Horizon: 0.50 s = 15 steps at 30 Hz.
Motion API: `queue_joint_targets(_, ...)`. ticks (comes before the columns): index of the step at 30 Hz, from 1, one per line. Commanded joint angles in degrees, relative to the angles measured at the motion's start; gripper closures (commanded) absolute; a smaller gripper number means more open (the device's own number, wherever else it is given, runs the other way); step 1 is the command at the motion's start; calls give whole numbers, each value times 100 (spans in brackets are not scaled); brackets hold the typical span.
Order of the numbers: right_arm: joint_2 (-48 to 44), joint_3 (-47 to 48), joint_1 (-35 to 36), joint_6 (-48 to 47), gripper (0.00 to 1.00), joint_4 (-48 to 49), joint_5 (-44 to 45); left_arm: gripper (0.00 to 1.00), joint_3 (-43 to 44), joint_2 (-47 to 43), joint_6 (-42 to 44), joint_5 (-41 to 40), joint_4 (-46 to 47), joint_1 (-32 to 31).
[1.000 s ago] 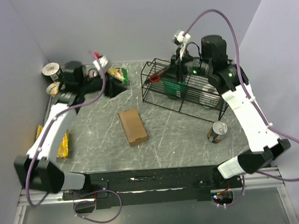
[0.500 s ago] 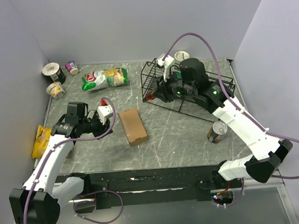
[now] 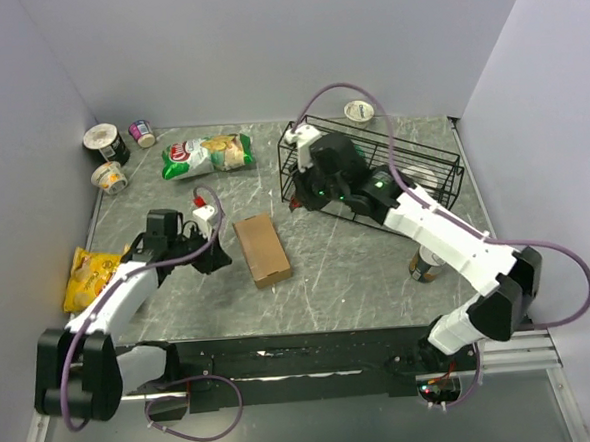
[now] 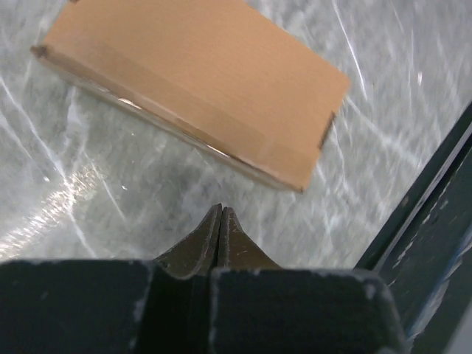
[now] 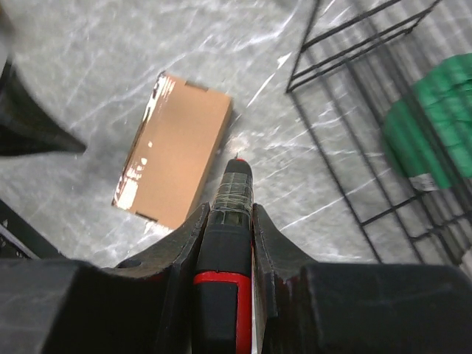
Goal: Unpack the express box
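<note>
The express box [image 3: 262,250], a flat brown carton with its flaps closed, lies mid-table. My left gripper [image 3: 220,259] sits low just left of the box, apart from it. In the left wrist view its fingers [image 4: 221,212] are pressed together with nothing between them, a short gap before the box [image 4: 199,81]. My right gripper [image 3: 296,199] hovers behind and to the right of the box, at the basket's left end. It is shut on a black and red cutter-like tool [image 5: 234,188] whose tip points toward the box's [image 5: 177,147] far edge.
A black wire basket [image 3: 412,162] holding a green packet [image 5: 435,125] stands at the back right. A can [image 3: 430,260] is at the right, a green chip bag [image 3: 208,153] at the back, a yellow bag [image 3: 90,276] at the left edge. Several cups [image 3: 105,144] sit in the back-left corner, another cup [image 3: 359,110] behind the basket.
My left arm swung from the right end of the green chip bag down to the box's left side and its gripper closed. My right arm carried the tool from over the basket leftward toward the box.
</note>
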Motion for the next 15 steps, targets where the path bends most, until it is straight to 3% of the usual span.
queue_joint_targets(1,319,328,276,-26,100,203,357,99,474,759,-2005,-305,708,67)
queue_joint_targets(7,698,644,294,-96,100,238,419,99,747,1955,-2887,107,656,146)
queue_joint_targets(15,768,609,285,-132,100,362,718,99,703,2597,-2765,994,1375,-336)
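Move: The small cardboard box lies flat to the right of my left hand: its middle is about 7 cm right, 3 cm forward and 7 cm below. The green snack bag is some 24 cm ahead of that hand and 4 cm to its left. From my right hand, which still holds the red knife, the box is about 10 cm left, 4 cm back and 25 cm below; the wire rack's middle is some 14 cm right, 11 cm forward and 21 cm below. I lower my left hand about 5 cm with its fingers kept shut, easing forward and then slightly back as I slip right. I tip the wrist down some 30 degrees, bringing the fingertips right up to the box's long left side, towards its near end. My right hand keeps its grip on the knife and sinks about 4 cm while drifting left, towards the box. ##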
